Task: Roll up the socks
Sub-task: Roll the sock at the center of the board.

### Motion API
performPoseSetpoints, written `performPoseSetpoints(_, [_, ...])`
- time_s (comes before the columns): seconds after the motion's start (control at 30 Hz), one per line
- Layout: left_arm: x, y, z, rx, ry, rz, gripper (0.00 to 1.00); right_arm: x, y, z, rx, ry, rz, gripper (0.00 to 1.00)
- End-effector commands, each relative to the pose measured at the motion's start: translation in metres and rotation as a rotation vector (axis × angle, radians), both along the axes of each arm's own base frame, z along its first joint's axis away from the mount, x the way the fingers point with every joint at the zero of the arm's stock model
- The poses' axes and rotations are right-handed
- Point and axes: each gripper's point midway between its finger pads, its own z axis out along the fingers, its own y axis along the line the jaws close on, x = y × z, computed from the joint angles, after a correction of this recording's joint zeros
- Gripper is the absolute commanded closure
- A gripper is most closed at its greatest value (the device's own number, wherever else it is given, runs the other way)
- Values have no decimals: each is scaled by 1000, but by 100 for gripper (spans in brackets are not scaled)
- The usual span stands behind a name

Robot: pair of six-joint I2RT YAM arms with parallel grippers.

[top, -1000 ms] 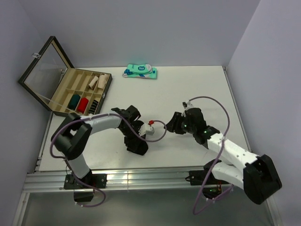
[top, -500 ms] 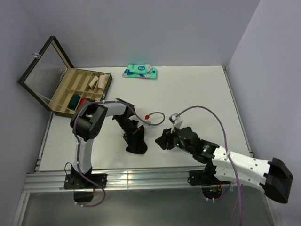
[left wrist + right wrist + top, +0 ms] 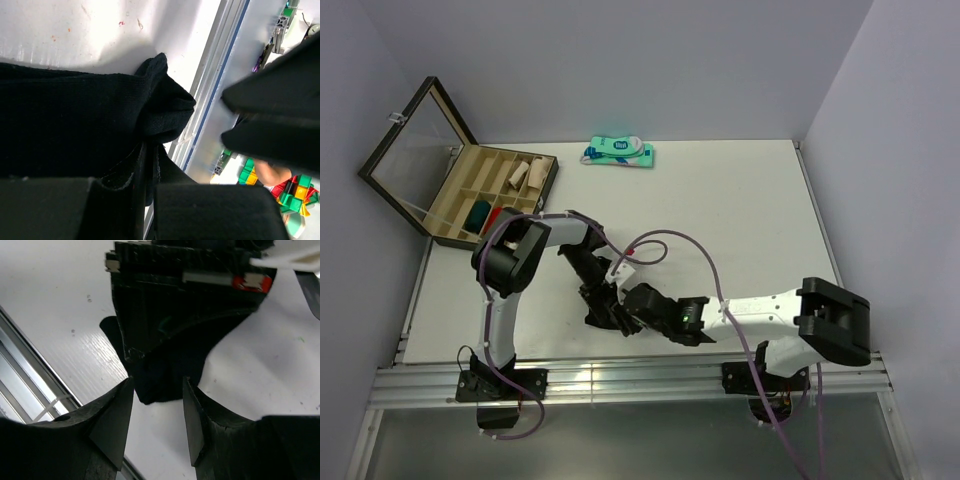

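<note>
The socks lie as one dark bundle near the table's front edge; I cannot tell the green one from the black one. My left gripper stands over them, shut on a fold of the black fabric, pinched at its fingertips. My right gripper has reached across to the bundle's right side. It is open, fingers apart, with the loose end of the socks just ahead of the gap and the left gripper's body beyond.
An open wooden box at the back left holds rolled socks, teal and beige among them. A teal-and-white packaged pair lies at the back. The metal rail runs close in front of the socks.
My right arm has swung from the middle right down and left, bringing its gripper beside the socks. The left arm folded its elbow but kept its grip.
</note>
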Motion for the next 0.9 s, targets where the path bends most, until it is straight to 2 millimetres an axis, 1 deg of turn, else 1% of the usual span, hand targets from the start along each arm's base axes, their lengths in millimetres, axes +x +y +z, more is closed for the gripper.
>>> performPoseSetpoints(0.0, [15, 15, -28, 73, -98, -46, 99, 6, 26, 18, 12, -96, 37, 48])
performPoseSetpoints(0.07, [14, 15, -27, 73, -88, -45, 100, 5, 31, 10, -25, -101, 50, 48])
performPoseSetpoints(0.13, [14, 16, -27, 75, -85, -49, 100, 3, 34, 6, -35, -104, 70, 47])
performPoseSetpoints(0.27, [13, 19, -27, 81, -86, -53, 99, 1, 36, -6, -62, -99, 102, 48])
performPoseSetpoints(0.3, [14, 19, -27, 82, -88, -51, 99, 0, 37, -13, -76, -93, 106, 48])
performPoseSetpoints(0.53, [14, 19, -26, 77, -79, -46, 99, 2, 41, -34, -120, -85, 103, 49])
performPoseSetpoints(0.63, [14, 19, -26, 77, -81, -43, 98, 4, 40, -37, -109, -88, 81, 55])
performPoseSetpoints(0.73, [14, 19, -25, 73, -83, -39, 95, 5, 37, -37, -106, -85, 68, 68])
performPoseSetpoints(0.77, [15, 18, -25, 73, -84, -31, 94, 2, 36, -39, -101, -72, 67, 77])
performPoseSetpoints(0.83, [18, 17, -26, 68, -100, -14, 93, 0, 35, -38, -83, -53, 71, 83])
performPoseSetpoints(0.87, [19, 17, -27, 78, -99, 0, 93, -5, 33, -42, -73, -26, 83, 88])
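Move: The near, folded end of the black sock on the board lies about 5 cm below the right hand, roughly 3 cm to its left and 1 cm back. The left gripper's tips, already pinching that end, are about 4 cm left of the right hand, level fore and aft and 5 cm lower; the board's near edge runs some 9 cm behind it. From the left hand, the sock end sits right at its fingers, 1 cm back and 1 cm right. The right hand, fingers half open, edges left over the fold and then sinks about 5 cm beside the left gripper, tilting some 10 degrees on the way, and once down near the board it shuts its fingers to pinch the sock's folded end. The left hand keeps its grip on the same end, low over the board, easing only about 1 cm to the left. ##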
